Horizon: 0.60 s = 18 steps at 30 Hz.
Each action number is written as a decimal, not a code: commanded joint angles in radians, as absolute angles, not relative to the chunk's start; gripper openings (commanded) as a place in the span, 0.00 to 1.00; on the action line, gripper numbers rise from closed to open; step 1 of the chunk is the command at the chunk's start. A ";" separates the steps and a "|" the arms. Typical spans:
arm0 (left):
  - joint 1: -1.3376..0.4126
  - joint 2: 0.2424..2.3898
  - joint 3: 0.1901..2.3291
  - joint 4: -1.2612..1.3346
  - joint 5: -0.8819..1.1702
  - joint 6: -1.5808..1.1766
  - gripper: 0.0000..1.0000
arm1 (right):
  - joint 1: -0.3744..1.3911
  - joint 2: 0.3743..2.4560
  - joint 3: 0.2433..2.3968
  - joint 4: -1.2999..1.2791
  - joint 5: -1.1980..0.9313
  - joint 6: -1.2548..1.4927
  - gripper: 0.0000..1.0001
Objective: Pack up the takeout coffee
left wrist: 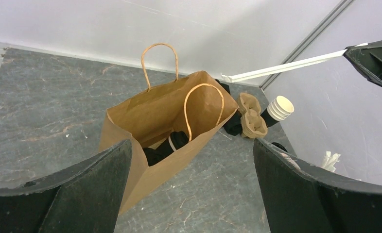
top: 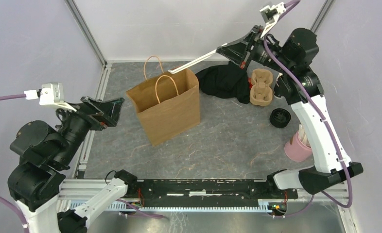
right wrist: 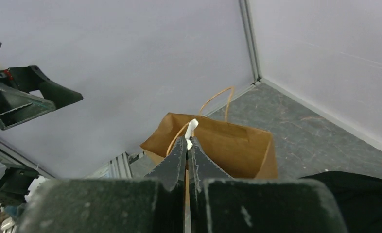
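A brown paper bag (top: 167, 104) stands open left of the middle of the table, toward the back. In the left wrist view, black shapes with a pale band (left wrist: 175, 141) lie in its bottom; I cannot tell whether they are the takeout coffee. My right gripper (top: 224, 48) hangs high at the back right, shut on a long thin white stick (top: 196, 60). The stick's free end reaches the bag's back rim. In the right wrist view the right gripper (right wrist: 187, 141) pinches the stick (right wrist: 192, 127) above the bag (right wrist: 228, 145). My left gripper (top: 116, 111) stands open left of the bag, nothing between its fingers.
A cardboard cup carrier (top: 260, 87) and a black cloth (top: 223, 80) lie behind the bag at the right. Loose black lids (top: 280, 117) and a pink holder of white sticks (top: 298, 145) stand further right. A stack of lidless cups (left wrist: 280, 108) lies by the carrier.
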State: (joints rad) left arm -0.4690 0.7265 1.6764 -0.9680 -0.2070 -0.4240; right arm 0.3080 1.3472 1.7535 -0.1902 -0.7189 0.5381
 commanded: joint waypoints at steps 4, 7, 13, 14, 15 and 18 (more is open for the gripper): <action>-0.474 0.729 1.711 -1.031 -0.242 -0.542 1.00 | 0.474 1.387 1.887 -0.357 -0.528 0.369 0.00; -0.474 0.715 1.706 -1.032 -0.245 -0.574 0.99 | 0.568 1.477 2.001 -0.481 -0.437 0.279 0.00; -0.474 0.684 1.713 -1.086 -0.247 -0.597 0.99 | 0.721 1.554 2.014 -0.470 -0.200 0.180 0.00; -0.475 0.681 1.720 -1.095 -0.254 -0.603 0.99 | 0.737 1.575 2.024 -0.467 -0.173 0.166 0.00; -0.475 0.676 1.725 -1.100 -0.261 -0.608 0.99 | 0.751 1.595 2.045 -0.476 -0.150 0.151 0.00; -0.474 0.666 1.739 -1.109 -0.275 -0.630 0.99 | 0.784 1.660 2.100 -0.497 -0.122 0.125 0.00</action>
State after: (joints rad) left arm -0.4690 0.6804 1.7008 -1.0901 -0.2390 -0.5632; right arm 0.7509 1.6047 2.0167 -0.4831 -0.2466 0.2028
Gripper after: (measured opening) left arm 0.989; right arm 0.009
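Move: The middle of the paper bag, which the right hand is bringing the white straws to, lies some 20 cm left of that hand, about 3 cm ahead and 38 cm below. The bag's near handle is about 18 cm left, 2 cm back and 18 cm below; the black cloth lies 27 cm ahead, 13 cm right and 51 cm below. From the left hand, the bag is some 17 cm ahead, 11 cm right and 33 cm below. Right hand carries the straws some 12 cm left, later sinking 6 cm, towards the bag; left backs off. ##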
